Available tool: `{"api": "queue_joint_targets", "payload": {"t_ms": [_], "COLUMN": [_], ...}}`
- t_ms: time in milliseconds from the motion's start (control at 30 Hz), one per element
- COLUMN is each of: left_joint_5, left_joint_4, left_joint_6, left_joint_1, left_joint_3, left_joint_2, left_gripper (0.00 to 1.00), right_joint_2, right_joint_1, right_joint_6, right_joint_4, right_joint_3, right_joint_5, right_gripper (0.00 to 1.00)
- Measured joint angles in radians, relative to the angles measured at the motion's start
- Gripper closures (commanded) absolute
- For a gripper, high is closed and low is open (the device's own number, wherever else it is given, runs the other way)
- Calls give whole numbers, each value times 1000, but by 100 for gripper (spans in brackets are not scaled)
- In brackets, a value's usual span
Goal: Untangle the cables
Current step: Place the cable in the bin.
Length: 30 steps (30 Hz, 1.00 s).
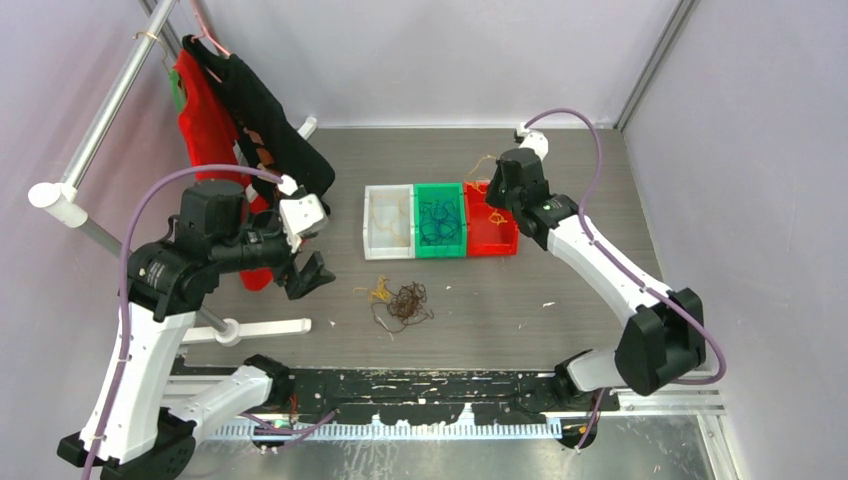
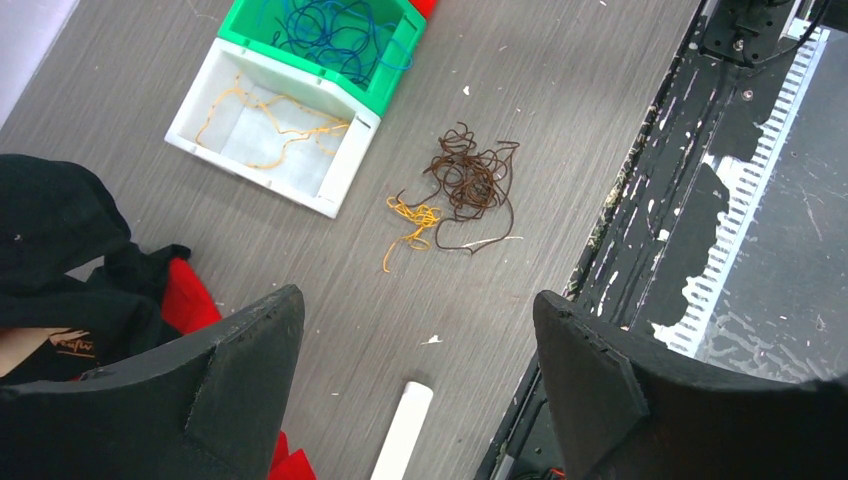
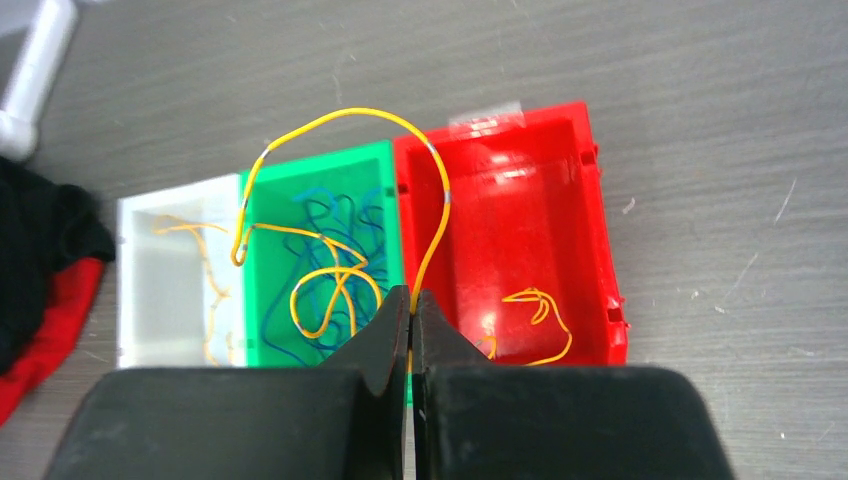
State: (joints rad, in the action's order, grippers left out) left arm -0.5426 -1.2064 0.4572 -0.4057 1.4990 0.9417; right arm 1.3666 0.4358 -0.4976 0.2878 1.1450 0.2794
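The loose cables lie mid-table: a dark brown tangle [image 1: 408, 303] [image 2: 470, 185] with a small yellow-orange clump [image 1: 378, 291] [image 2: 415, 217] beside it. My left gripper [image 1: 310, 275] [image 2: 420, 320] hovers open and empty, left of and apart from them. My right gripper [image 1: 495, 195] [image 3: 412, 300] is shut on a yellow cable [image 3: 350, 110], which arches up and hangs in loops over the green bin [image 3: 320, 158]. Blue cables [image 3: 310, 200] lie in that bin. Another yellow cable [image 3: 540, 305] lies in the red bin [image 3: 520, 220].
A white bin [image 1: 388, 255] with pale orange strands [image 2: 265, 120], the green bin [image 1: 440, 254] and the red bin [image 1: 505, 250] stand in a row. A rack with red and black garments [image 1: 250, 110] and its white foot [image 1: 260, 328] stands left. A black rail [image 1: 420, 385] runs along the near edge.
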Motion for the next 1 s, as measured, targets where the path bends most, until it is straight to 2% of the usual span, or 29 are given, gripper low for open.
{"api": "queue_joint_targets", "payload": {"t_ms": [267,567,633,767,833,1000], "left_joint_5": [0,0,0,0,0,1], "left_joint_4": [-3,-3,-3,-3,-3,-5], "left_joint_6": [1,5,5,5,5,5], "left_joint_1": [0,0,0,0,0,0], "left_joint_3": [0,0,0,0,0,0], "left_joint_2": [-4,-4,-4,-4,-4,-3], "left_gripper": [15,15,15,15,15,15], "right_joint_2": [124,163,175,206,225,250], "right_joint_1": [-25,-26,-26,-26,-26,-26], "right_joint_6": [-20,-24,-24,-16,-7,10], "right_joint_4": [-4,62,83,122,139,164], "right_joint_3": [-38,-44,-43,-26,-5,58], "right_joint_5": [-20,34,54,78,82,87], "right_gripper": [99,96,90,67,59,57]}}
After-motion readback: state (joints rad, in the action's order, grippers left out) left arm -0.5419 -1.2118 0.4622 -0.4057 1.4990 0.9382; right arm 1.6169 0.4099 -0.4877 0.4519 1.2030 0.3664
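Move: The red bin, where the held yellow cable is to go, lies almost straight below the right gripper: its middle is about 2 cm ahead, neither left nor right, and some 19 cm down. The green bin adjoins it about 9 cm to its left, with the white bin some 18 cm to the red bin's left, both level with it. From the idle left hand the red bin is roughly 23 cm ahead, 23 cm to the right and 31 cm down. Lower the right gripper about 11 cm towards the red bin, fast at first and then more slowly, easing some 3 cm to the right on the way and tipping the fingers down roughly 15–20 degrees. Keep the yellow cable pinched until you are nearly at the lowest point, then open to a bit under half to let go, rising about 1 cm as the fingers part. ##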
